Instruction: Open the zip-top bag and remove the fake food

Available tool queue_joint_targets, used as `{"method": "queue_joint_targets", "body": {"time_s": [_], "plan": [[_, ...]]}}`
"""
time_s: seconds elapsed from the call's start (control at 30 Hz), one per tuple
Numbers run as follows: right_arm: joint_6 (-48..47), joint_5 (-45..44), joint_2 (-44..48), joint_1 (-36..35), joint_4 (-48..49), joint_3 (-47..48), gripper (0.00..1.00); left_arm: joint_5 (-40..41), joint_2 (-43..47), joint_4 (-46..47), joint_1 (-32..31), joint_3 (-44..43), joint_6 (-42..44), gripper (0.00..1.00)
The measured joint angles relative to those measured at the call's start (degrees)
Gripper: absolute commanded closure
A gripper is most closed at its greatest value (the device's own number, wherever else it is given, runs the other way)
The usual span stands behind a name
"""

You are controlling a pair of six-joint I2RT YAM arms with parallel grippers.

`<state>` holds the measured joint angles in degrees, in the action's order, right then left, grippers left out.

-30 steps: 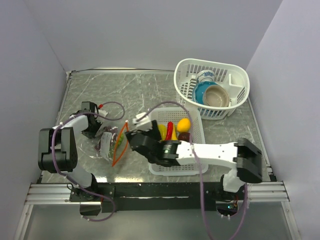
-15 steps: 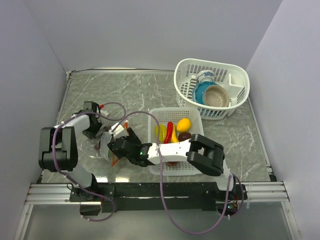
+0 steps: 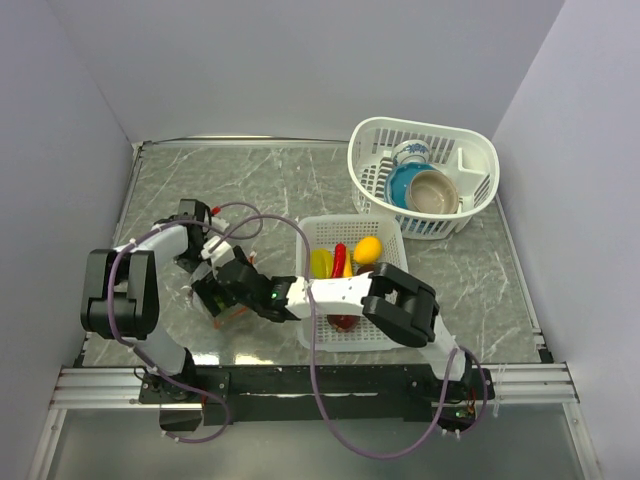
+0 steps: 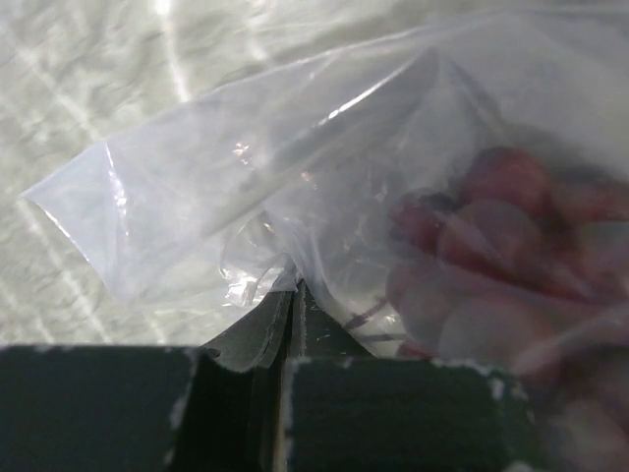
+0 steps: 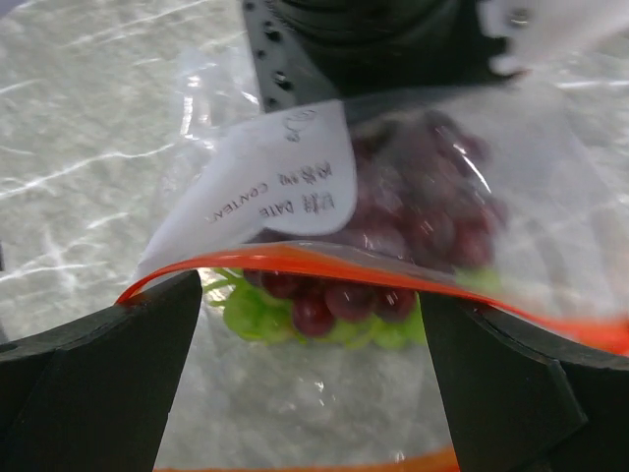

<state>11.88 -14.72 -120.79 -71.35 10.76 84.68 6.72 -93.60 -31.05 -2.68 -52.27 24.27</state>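
The zip-top bag (image 5: 295, 187) lies on the table at the left, its orange-red zipper strip (image 5: 324, 258) spread apart at the mouth. Purple grapes (image 5: 413, 221) and a green piece (image 5: 257, 317) of the fake food show inside it. My right gripper (image 5: 310, 388) is open at the mouth, one finger (image 5: 98, 383) on each side, with the upper strip just ahead of the tips. My left gripper (image 4: 291, 295) is shut on the bag's clear far edge (image 4: 187, 216). From above, both grippers (image 3: 203, 255) (image 3: 212, 296) cover most of the bag (image 3: 232, 316).
A white rectangular basket (image 3: 350, 219) beside the bag holds a banana (image 3: 322, 262), a yellow-orange round fruit (image 3: 367, 248), a red piece (image 3: 340, 256) and a dark red apple (image 3: 343, 321). A round white basket (image 3: 420, 125) with bowls stands at the back right. My right arm reaches across the near basket.
My right gripper has swung left from over the rectangular basket to the bag's mouth, and its jaws stand wider. My left gripper has kept its hold on the bag.
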Motion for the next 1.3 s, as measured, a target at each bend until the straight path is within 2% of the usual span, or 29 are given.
{"method": "queue_joint_targets", "body": {"time_s": [0.2,0.27,0.37,0.4,0.43,0.63,0.97,1.3], "plan": [[0.28,2.21,-2.86,0.63,-0.44,1.88,0.02,-4.81,0.35,-1.53,-0.17,-0.37,-0.02,0.96],[0.31,2.27,-3.52,0.83,-1.01,2.99,0.11,-6.12,0.46,-1.84,-0.2,-0.37,0.0,0.96],[0.5,2.34,-4.31,1.18,-1.49,4.2,0.33,-7.82,0.66,-2.32,-0.17,-0.37,0.02,0.96],[0.83,2.4,-4.31,1.36,-1.68,4.2,0.46,-8.28,0.72,-2.45,-0.2,-0.37,0.0,0.96],[0.92,2.45,-4.31,1.51,-1.79,4.2,0.52,-8.5,0.74,-2.49,-0.2,-0.35,0.02,0.96],[2.23,2.16,-3.19,1.86,-0.57,2.25,0.75,-8.35,0.79,-2.21,-0.31,-0.13,-0.11,0.98],[2.67,-1.33,7.8,1.18,-2.21,-9.11,0.78,-7.1,0.07,-2.25,-0.11,-0.55,-1.49,0.99],[4.61,-5.35,23.91,-0.33,-7.65,-19.65,0.78,-11.41,-1.14,-2.45,7.08,-2.4,-1.49,0.99]]}}
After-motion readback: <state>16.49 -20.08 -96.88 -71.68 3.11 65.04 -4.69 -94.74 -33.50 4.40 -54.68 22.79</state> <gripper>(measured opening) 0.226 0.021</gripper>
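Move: The right hand is at the bag's mouth, fingers wide open, with the red grapes roughly 2 cm ahead, 3 cm to its left and 3 cm below. The orange zip edge lies about 1 cm ahead and 1 cm left, level with the fingertips, and the green grapes sit just under the red ones. The white bin's middle is some 32 cm to the right, 3 cm ahead and 6 cm lower. From the left hand the red grapes lie about 4 cm back, 5 cm right and 2 cm higher. The right fingers dip about 2 cm farther into the bag and slightly forward, close on the red grapes and keep that pinch while the hand draws away to the right some 11 cm, rising about 6 cm and easing back, towards the white bin. The left hand keeps hold of the bag corner, first giving about 2.5 cm to the right, then going back left as much against the pull. ##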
